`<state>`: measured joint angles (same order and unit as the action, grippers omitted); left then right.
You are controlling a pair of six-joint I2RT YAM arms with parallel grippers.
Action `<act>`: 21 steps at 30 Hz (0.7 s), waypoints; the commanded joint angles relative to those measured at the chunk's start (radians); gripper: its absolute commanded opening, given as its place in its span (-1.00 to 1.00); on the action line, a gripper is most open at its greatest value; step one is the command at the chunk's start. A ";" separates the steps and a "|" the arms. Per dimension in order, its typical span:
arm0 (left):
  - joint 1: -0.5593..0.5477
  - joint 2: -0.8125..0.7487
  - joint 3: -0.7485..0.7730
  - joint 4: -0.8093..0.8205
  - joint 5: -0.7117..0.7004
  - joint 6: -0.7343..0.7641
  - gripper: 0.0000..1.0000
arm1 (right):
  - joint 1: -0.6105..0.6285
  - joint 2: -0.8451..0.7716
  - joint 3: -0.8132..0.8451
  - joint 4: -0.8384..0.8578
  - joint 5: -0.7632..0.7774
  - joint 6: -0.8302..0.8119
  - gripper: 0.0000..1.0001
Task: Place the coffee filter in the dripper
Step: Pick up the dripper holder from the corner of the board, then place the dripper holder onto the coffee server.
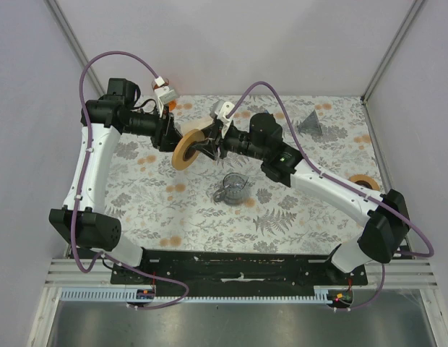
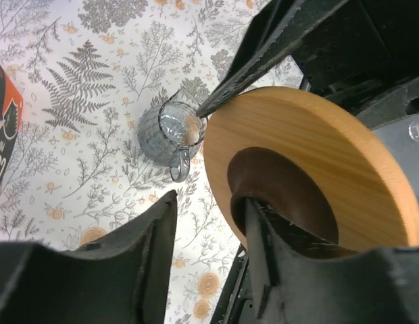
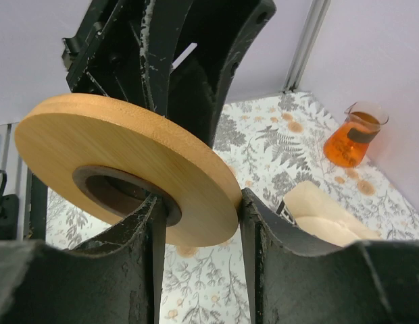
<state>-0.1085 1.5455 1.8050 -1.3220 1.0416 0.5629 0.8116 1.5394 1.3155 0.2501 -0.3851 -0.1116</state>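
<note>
A wooden ring hangs in the air between both arms. In the right wrist view my right gripper pinches the ring, one finger in its hole and one on its outer rim. My left gripper stands open; one finger sits inside the hole of the ring, the other is clear of it. A clear glass jug with a handle stands on the table below, also in the left wrist view. Pale paper coffee filters lie behind the right fingers.
A flask of orange liquid stands near the back wall. A grey cone sits at the back right, and a round orange-brown object lies by the right arm. An orange and black box shows at the left wrist view's edge.
</note>
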 commanded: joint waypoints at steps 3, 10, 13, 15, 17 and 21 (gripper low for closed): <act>0.018 -0.010 0.034 -0.090 -0.011 -0.110 0.36 | -0.032 -0.062 0.071 -0.181 0.146 0.061 -1.00; 0.050 -0.004 0.007 0.043 -0.169 -0.190 0.48 | -0.118 -0.081 0.100 -0.475 0.114 0.101 -1.00; 0.059 -0.013 -0.007 0.072 -0.205 -0.187 0.48 | -0.173 -0.068 0.136 -0.642 0.071 0.099 -1.00; 0.059 -0.028 -0.035 0.118 -0.261 -0.205 0.48 | -0.207 -0.041 0.184 -0.775 0.052 0.098 -1.00; 0.061 -0.035 -0.058 0.150 -0.304 -0.215 0.48 | -0.221 0.028 0.270 -0.938 0.067 0.066 -1.00; 0.059 -0.050 -0.093 0.171 -0.330 -0.218 0.48 | -0.219 0.232 0.509 -1.291 0.107 -0.006 -1.00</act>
<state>-0.0502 1.5433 1.7367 -1.2144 0.7692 0.3859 0.5816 1.6188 1.6203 -0.6514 -0.2958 -0.0528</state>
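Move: Some 9 cm to the right of the right hand, about 5 cm nearer the base and roughly 25 cm below, stands the glass jug; that hand already grips the dripper holder's rim. The filter box lies about 15 cm ahead of it and 4 cm left, the blue dripper about 18 cm ahead and 20 cm right, both near 28 cm below. From the left hand the jug is about 17 cm right, 3 cm back and 24 cm below. Keeping its pinch on the holder, the right hand draws it out of the left's grasp, going about 12 cm right, 9 cm down and some 4 cm forward, down towards the jug, while the wrist tips the fingertips from level to downward and turns roughly 20 degrees clockwise. The left hand spreads its part-open fingers wide, comes free of the holder and backs off about 4 cm left, forward and down. ##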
